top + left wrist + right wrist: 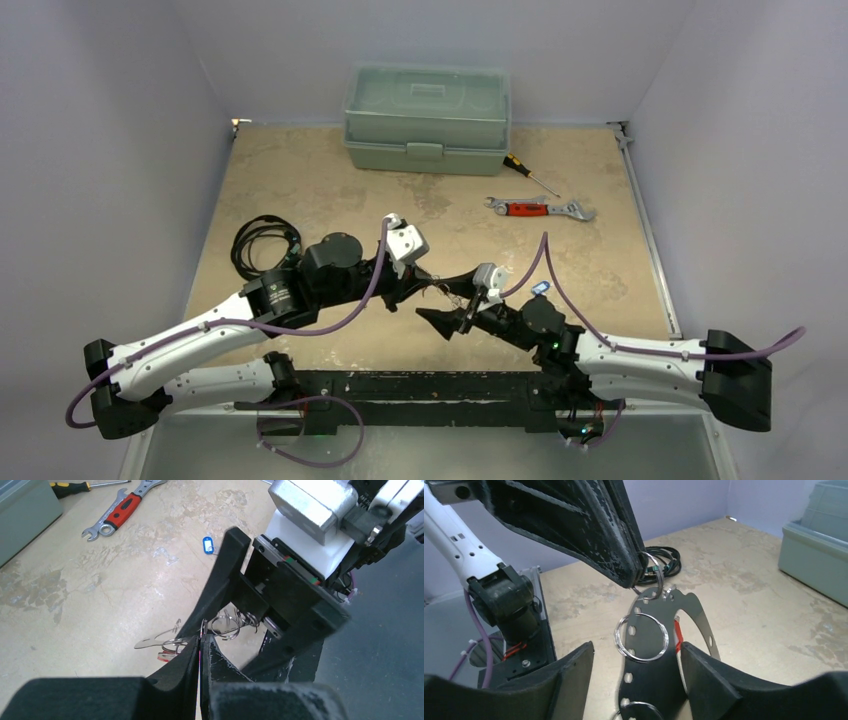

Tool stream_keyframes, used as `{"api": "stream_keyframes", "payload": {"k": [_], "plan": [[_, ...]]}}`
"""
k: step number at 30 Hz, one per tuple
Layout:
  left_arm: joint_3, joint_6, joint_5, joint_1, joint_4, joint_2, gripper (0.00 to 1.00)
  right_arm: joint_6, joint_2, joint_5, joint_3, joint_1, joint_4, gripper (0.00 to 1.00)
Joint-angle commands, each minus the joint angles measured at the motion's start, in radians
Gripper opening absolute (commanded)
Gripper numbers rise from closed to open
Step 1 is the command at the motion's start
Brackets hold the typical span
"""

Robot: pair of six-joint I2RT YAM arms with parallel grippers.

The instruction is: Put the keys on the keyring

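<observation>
My left gripper (420, 288) (201, 639) is shut on a small ring at the top of the keyring (651, 587), holding it above the table. The keyring hangs as a flat silver loop with holes. Round rings (642, 636) (227, 625) and a red tag (677, 632) (165, 656) hang on it. My right gripper (452, 315) (636, 647) is open, its fingers (574, 680) standing either side of the hanging keyring, the right one close to the red tag. A key with a blue tag (208, 545) (540, 288) lies on the table beside the right arm.
A grey-green toolbox (427, 118) stands at the back. A screwdriver (525, 172) and a red-handled wrench (540, 208) lie to its right. A coiled black cable (262, 245) lies at the left, behind the left arm. Walls enclose the tan table (330, 180) on three sides.
</observation>
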Motion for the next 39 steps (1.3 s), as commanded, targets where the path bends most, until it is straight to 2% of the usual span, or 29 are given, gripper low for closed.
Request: {"api": "stream_keyframes", "payload": {"k": [1, 3, 7, 10, 12, 18, 28, 34, 39], "plan": [[0.055, -0.045, -0.003, 0.003, 0.052, -0.012, 0.00, -0.057, 0.029, 0.022, 0.039, 0.004, 0.084, 0.56], [0.057, -0.052, -0.001, 0.003, 0.049, -0.015, 0.00, -0.070, 0.034, 0.031, 0.044, 0.004, 0.082, 0.42], [0.063, -0.063, 0.000, 0.003, 0.036, -0.022, 0.00, -0.081, 0.029, 0.046, 0.041, 0.004, 0.078, 0.25], [0.076, -0.064, -0.006, 0.003, 0.015, -0.025, 0.00, -0.085, 0.022, 0.043, 0.045, 0.004, 0.061, 0.05], [0.088, -0.064, -0.011, 0.003, -0.007, -0.023, 0.00, -0.090, 0.020, 0.039, 0.055, 0.004, 0.040, 0.00], [0.140, -0.073, -0.007, 0.003, -0.087, 0.000, 0.00, -0.107, -0.001, 0.046, 0.104, 0.005, -0.089, 0.00], [0.260, -0.174, -0.038, 0.003, -0.286, 0.104, 0.00, -0.206, -0.012, 0.178, 0.195, 0.032, -0.314, 0.00], [0.309, -0.225, -0.077, 0.003, -0.379, 0.147, 0.00, -0.229, -0.006, 0.264, 0.222, 0.079, -0.355, 0.00], [0.303, -0.227, -0.132, 0.003, -0.392, 0.145, 0.00, -0.257, -0.005, 0.327, 0.235, 0.139, -0.366, 0.00]]}}
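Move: The keyring plate hangs on edge between the right hand's open fingers, its middle about 1 cm ahead, 1 cm to the left and 1 cm below that hand. The ring the left fingers already pinch is level fore and aft, some 1 cm to its left and 5 cm above; the red-tagged key hangs behind the plate, about 2 cm ahead and 3 cm to the left. From the left hand, the plate's middle is about 7 cm below, 1 cm ahead and 1 cm right. The right fingers close from wide open and pinch the rim of the plate, while the left stays shut on its ring. Both hands then rise a centimetre or two and sink again some 2.5 cm, the right ending about 1.5 cm farther forward, each tipping its fingers further down, nearly 20 degrees. ##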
